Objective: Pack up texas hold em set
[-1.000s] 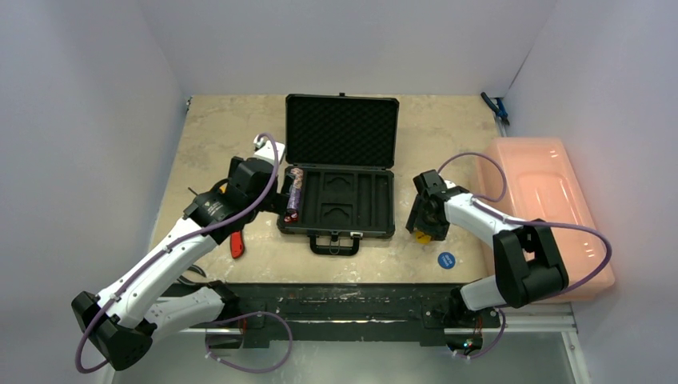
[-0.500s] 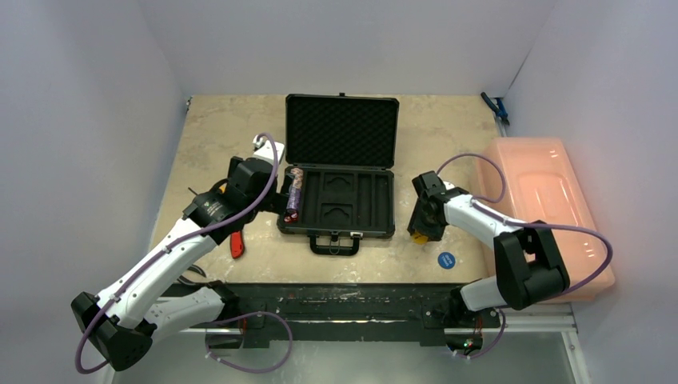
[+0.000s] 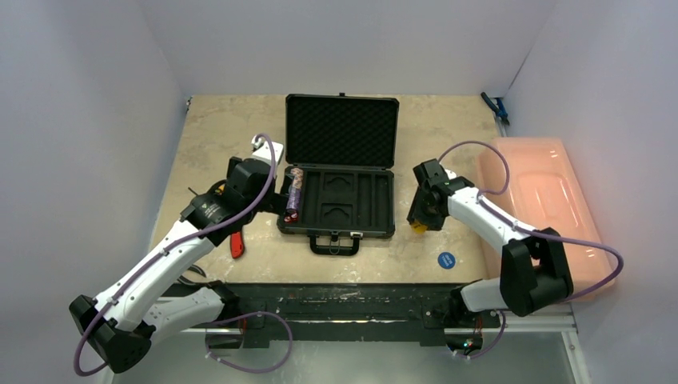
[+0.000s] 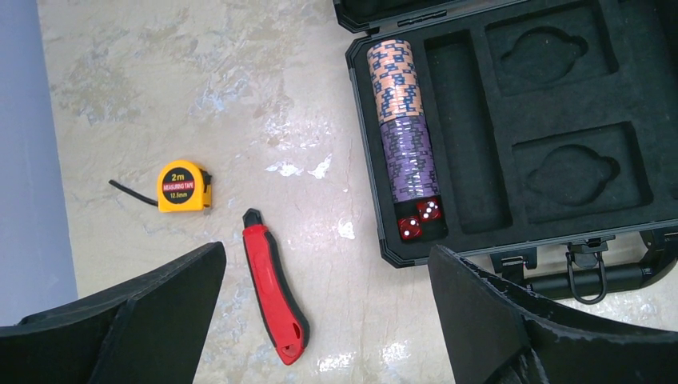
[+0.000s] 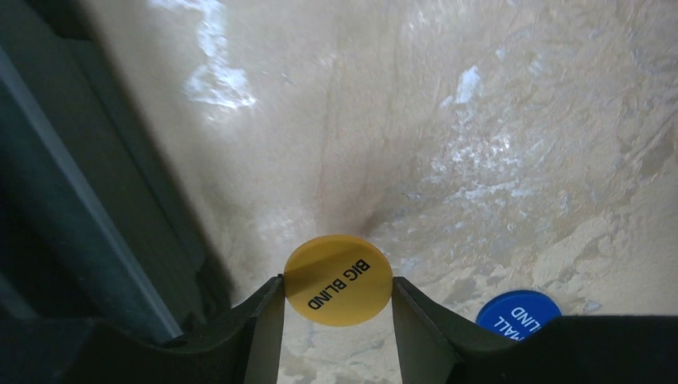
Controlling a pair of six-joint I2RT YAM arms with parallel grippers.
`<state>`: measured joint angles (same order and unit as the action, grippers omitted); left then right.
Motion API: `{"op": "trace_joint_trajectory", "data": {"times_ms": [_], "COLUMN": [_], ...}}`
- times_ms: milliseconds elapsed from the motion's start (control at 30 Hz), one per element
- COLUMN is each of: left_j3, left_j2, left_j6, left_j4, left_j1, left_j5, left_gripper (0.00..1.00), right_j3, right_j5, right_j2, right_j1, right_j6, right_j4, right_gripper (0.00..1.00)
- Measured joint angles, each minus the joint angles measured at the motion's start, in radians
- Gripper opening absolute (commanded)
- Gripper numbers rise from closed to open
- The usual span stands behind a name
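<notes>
The black briefcase [image 3: 340, 196] lies open mid-table, foam lid up. Its left tray slot holds chip stacks [image 4: 404, 116] and two red dice [image 4: 420, 218]. My right gripper [image 5: 337, 298] is shut on the yellow "BIG BLIND" disc [image 5: 338, 278], held by its edges just above the table, right of the case; it shows in the top view [image 3: 421, 224]. The blue disc [image 5: 518, 312] lies on the table nearby, also in the top view [image 3: 446, 259]. My left gripper [image 4: 328, 320] is open and empty, left of the case above the table; it shows in the top view [image 3: 276, 192].
A red-handled knife [image 4: 274, 284] and a yellow tape measure [image 4: 183, 186] lie left of the case. A translucent pink bin [image 3: 544, 208] stands at the right. A blue-handled tool [image 3: 496, 106] lies at the back right corner.
My right gripper has lifted slightly and moved a little away from me with the yellow disc. The left arm has barely moved.
</notes>
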<state>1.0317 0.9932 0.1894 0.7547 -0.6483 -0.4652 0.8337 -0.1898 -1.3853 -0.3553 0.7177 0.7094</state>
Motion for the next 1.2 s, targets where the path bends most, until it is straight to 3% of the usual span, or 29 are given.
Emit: {"op": "trace_joint_trajectory", "data": {"times_ms": [500, 1200], "left_j3": [-0.013, -0.015], "left_j2": [-0.064, -0.141], "left_j6": [-0.01, -0.01], "left_j4": [-0.006, -0.006], "left_j1": [0.0, 0.007], "left_j5": [0.008, -0.004], "left_gripper": [1.0, 1.0], "right_j3": [0.295, 0.722], "right_j5": [-0.002, -0.002], "right_j2": [-0.017, -0.415], "right_j1": [-0.022, -0.315], "right_j6": [-0.047, -0.045], "right_j4": [0.089, 0.097], "right_gripper": [0.34, 0.33]}}
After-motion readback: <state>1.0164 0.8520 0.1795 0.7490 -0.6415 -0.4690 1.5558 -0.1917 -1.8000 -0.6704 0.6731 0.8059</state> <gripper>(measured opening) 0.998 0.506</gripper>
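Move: The right hand holds the yellow BIG BLIND button a few centimetres above the table. The open case's pair of card wells with round recesses lies about 22 cm to its left and 10 cm ahead, slightly lower. The empty long slots are nearer, some 12 cm left and 10 cm ahead; the blue button is 8 cm back and 8 cm right. From the left hand the card wells lie about 20 cm right, 4 cm ahead and 20 cm below. Still pinching the BIG BLIND button by its edges, the right hand carries it up and forward, then swings left over the case's right side towards the card wells: roughly 18 cm left and 10 forward, rising about 10 before it starts to sink. It turns some 20 degrees counter-clockwise and its fingers tip forward about 10. The left hand, open and empty, rises 3 cm, easing back and left from the case. ##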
